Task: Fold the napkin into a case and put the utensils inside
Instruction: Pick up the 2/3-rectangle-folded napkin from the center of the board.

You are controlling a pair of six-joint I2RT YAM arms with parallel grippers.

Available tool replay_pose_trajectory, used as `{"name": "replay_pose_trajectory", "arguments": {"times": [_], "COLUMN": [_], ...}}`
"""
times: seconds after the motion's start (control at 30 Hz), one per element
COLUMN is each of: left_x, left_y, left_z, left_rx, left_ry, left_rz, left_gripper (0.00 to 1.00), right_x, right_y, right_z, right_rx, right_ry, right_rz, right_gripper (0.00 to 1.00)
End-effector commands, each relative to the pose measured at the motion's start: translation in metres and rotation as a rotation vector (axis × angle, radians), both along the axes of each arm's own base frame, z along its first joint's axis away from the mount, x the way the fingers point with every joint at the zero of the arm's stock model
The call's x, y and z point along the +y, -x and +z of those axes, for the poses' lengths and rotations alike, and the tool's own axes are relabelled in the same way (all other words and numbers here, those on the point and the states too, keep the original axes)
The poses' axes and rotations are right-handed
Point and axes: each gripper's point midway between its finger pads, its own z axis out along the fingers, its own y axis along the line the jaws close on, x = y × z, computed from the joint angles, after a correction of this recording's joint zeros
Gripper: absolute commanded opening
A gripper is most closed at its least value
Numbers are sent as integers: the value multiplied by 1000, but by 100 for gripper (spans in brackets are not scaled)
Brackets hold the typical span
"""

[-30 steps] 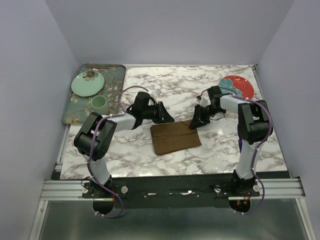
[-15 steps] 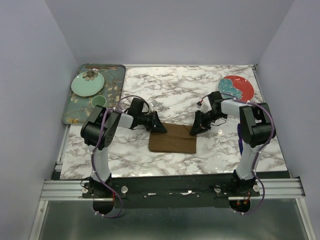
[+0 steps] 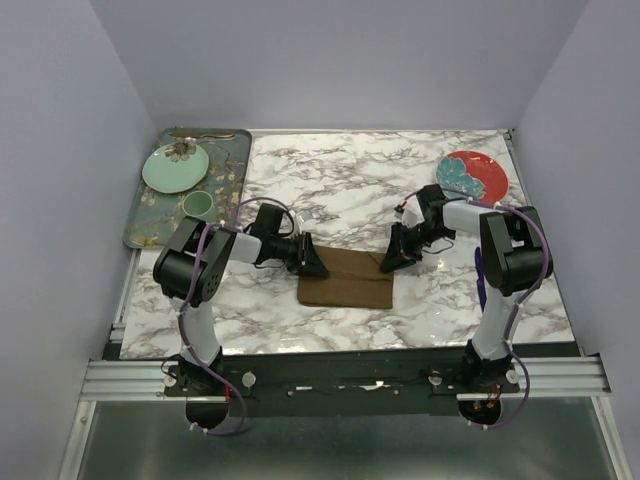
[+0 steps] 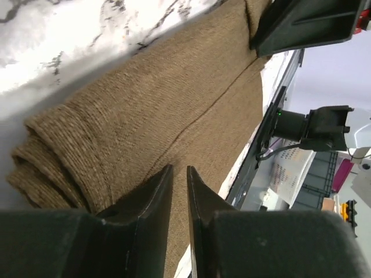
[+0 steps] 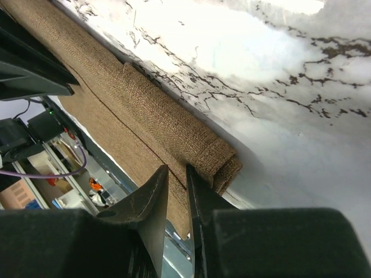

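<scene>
The brown napkin (image 3: 345, 281) lies on the marble table as a flat, narrow folded rectangle. My left gripper (image 3: 318, 269) is low at its left end, and my right gripper (image 3: 386, 263) is at its right end. In the left wrist view the cloth (image 4: 174, 87) runs across the middle. The edge of its top layer runs into the narrow slit of my left gripper (image 4: 178, 169). The right wrist view shows the folded end (image 5: 156, 116), with its layer edge pinched in my right gripper (image 5: 177, 168). A thin copper-brown utensil (image 3: 200, 133) lies on the tray's far edge.
The dark green floral tray (image 3: 138, 222) at the far left holds a pale green plate (image 3: 175, 167) and a green cup (image 3: 198, 205). A red plate (image 3: 475, 175) sits at the far right. The table's near edge rail (image 3: 340, 375) runs under the arm bases.
The napkin was already folded and now lies a little straighter. The left gripper dropped low to its left end, and the right gripper stayed low at its right end.
</scene>
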Motion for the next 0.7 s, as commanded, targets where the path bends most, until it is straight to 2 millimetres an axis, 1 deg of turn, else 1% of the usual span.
{"name": "replay_pose_trajectory", "arguments": {"times": [0.0, 0.03, 0.07, 0.1, 0.13, 0.17, 0.2, 0.23, 0.27, 0.3, 0.37, 0.4, 0.47, 0.5, 0.53, 0.57, 0.67], "left_x": [11, 12, 16, 18, 19, 22, 23, 25, 31, 25, 24, 18, 15, 16, 10, 8, 0], "left_y": [-12, -14, -13, -14, -11, -1, 3, 9, 21, 31, 50, 60, 71, 70, 77, 78, 79], "left_z": [15, 25, 42, 50, 56, 64, 64, 63, 62, 61, 55, 53, 44, 42, 39, 31, 25], "left_rx": [-216, -290, -451, -539, -624, -747, -902, -990, -1074, -1214, -1340, -1404, -1472, -1491, -1515, -1518, -1562], "left_ry": [-92, -113, -176, -213, -253, -339, -390, -430, -464, -492, -500, -525, -537, -580, -576, -598, -619], "left_rz": [-23, -49, -119, -147, -190, -256, -374, -442, -493, -614, -694, -751, -818, -823, -858, -870, -886], "left_gripper": [35, 36, 38, 38, 39, 41, 43, 43, 45, 47, 48, 48, 48, 48, 48, 48, 48], "right_x": [-29, -29, -30, -30, -29, -31, -30, -29, -30, -29, -28, -27, -26, -26, -26, -26, -25], "right_y": [18, 17, 17, 16, 15, 15, 15, 15, 14, 14, 14, 14, 14, 14, 14, 14, 14], "right_z": [-38, -38, -39, -38, -38, -39, -39, -38, -38, -38, -39, -38, -39, -39, -39, -40, -39], "right_rx": [6, 1, -6, -12, -17, -23, -24, -33, -41, -42, -46, -48, -52, -52, -52, -55, -57], "right_ry": [200, 203, 211, 213, 216, 227, 230, 233, 241, 243, 247, 248, 254, 258, 260, 261, 262], "right_rz": [46, 48, 52, 54, 58, 64, 68, 74, 80, 84, 90, 95, 102, 105, 106, 110, 116], "right_gripper": [28, 28, 28, 28, 28, 28, 28, 28, 28, 28, 28, 28, 28, 28, 28, 28, 28]}}
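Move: The napkin's near edge, towards its left end, lies about 8 cm back from the left hand, 1 cm left and 2 cm lower; the napkin's middle is 1 cm back and 5 cm right of that hand. The green cup stands some 29 cm left and 15 cm ahead. From the right hand, down on the napkin's right part, that near edge is about 9 cm back and 15 cm left; the blue knife is 22 cm right, 4 cm back. Left hand lifts, arcs about 10 cm back, down towards the napkin's near edge, opening, rolling a quarter turn. ##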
